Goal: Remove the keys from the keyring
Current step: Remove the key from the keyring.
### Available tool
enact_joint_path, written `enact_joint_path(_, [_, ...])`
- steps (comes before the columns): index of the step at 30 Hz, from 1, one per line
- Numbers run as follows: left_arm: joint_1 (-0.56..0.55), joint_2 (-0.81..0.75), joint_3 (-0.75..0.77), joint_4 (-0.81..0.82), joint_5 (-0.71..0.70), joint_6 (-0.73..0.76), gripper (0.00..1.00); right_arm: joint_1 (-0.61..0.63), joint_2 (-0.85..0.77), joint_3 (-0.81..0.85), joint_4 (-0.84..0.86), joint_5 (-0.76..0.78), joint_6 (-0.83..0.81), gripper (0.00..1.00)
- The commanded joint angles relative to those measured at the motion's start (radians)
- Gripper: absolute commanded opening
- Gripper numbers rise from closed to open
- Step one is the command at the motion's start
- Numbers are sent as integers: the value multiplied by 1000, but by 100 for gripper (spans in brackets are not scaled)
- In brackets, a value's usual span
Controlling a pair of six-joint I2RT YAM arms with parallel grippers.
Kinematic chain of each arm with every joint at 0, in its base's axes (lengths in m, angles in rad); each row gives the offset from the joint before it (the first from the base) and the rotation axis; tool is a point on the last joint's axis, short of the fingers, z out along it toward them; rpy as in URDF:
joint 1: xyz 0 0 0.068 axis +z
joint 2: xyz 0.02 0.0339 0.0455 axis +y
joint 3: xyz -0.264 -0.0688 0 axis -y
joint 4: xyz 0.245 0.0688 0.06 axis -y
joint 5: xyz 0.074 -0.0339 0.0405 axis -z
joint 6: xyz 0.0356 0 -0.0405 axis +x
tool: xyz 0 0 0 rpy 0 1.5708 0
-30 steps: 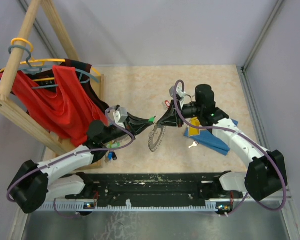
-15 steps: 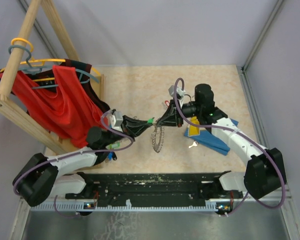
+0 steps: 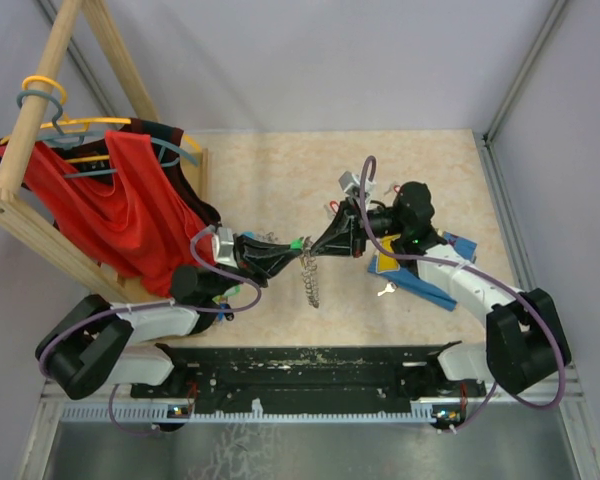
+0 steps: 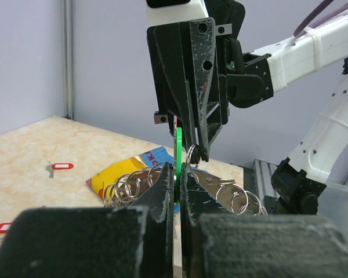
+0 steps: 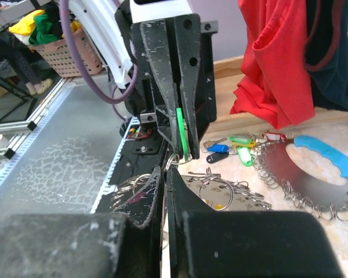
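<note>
The keyring [image 3: 310, 278], a grey metal plate fringed with silver loops, hangs edge-on between both grippers above the table. My left gripper [image 3: 296, 247] is shut on the green tag of a key [image 4: 178, 147] that hangs on the ring. My right gripper [image 3: 317, 247] meets it tip to tip and is shut on one small silver loop [image 5: 173, 161] of the keyring [image 5: 232, 197]. In the left wrist view my left gripper [image 4: 178, 176] points at the right gripper's fingers [image 4: 191, 87], with loops [image 4: 243, 200] fanning out behind. Loose keys lie on the table: green [image 5: 241, 140], blue [image 5: 218, 148], red [image 4: 61, 166].
A wooden rack [image 3: 40, 215] with red clothing [image 3: 110, 200] on hangers fills the left. A blue and yellow wedge [image 3: 420, 272] and a small silver key [image 3: 385, 291] lie under the right arm. A second looped grey ring [image 5: 304, 174] lies by the rack's base.
The keyring has turned from facing the camera to edge-on. The left arm has turned its wrist a little, and the right wrist has shifted slightly. Both grips have held.
</note>
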Motion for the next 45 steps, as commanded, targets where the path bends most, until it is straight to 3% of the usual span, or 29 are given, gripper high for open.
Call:
enact_joint_path(1, [10, 20, 1, 169, 19, -16, 0, 14, -11, -8, 329, -61, 173, 0])
enact_joint_path(5, [11, 22, -3, 178, 8, -22, 0, 21, -12, -32, 495, -90, 253, 0])
enact_joint_path(18, [22, -24, -22, 172, -8, 33, 0, 44, -14, -34, 442, -117, 195, 0])
enact_joint_path(24, [33, -55, 0, 111, 11, 56, 0, 48, -14, -11, 235, -88, 51, 0])
enact_joint_path(26, [35, -73, 22, 52, 25, 68, 0, 48, -18, 33, -5, -44, -124, 0])
enact_joint_path(28, [35, -94, 42, 1, 34, 79, 0, 52, -18, 123, -425, 54, -440, 0])
enact_joint_path(29, [35, -106, 50, -23, 36, 83, 0, 58, -16, 166, -589, 107, -565, 6])
enact_joint_path(30, [35, -117, 55, -46, 36, 89, 0, 60, -17, 182, -640, 138, -600, 11])
enact_joint_path(32, [35, -142, 65, -88, 33, 94, 0, 60, -27, 174, -610, 144, -578, 23])
enact_joint_path(35, [35, -163, 104, -181, 36, 75, 0, 61, -28, 154, -549, 122, -538, 31])
enact_joint_path(45, [35, -180, 231, -415, 85, -3, 0, 71, -44, 175, -520, 53, -546, 38])
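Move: The left fingers already hold the green key, and the right fingers are shut on the small ring beside it. For the right hand, the key is about 3 cm to the left, level fore and aft and 2 cm higher. The keyring hangs some 6 cm below the left hand, 2 cm back and 2 cm right of it. On the table, 18 cm below the right hand, a loose key lies 17 cm right, 1 cm ahead. Back by about 3 cm and slightly up goes the right hand, turning a little with its fingers still shut, while the left keeps its pinch on the green key nearly in place. The right then swings forward some 4 cm and sinks, opening to roughly two fifths and letting go of the ring; the left lifts the key about 5 cm, away from the open fingers. ##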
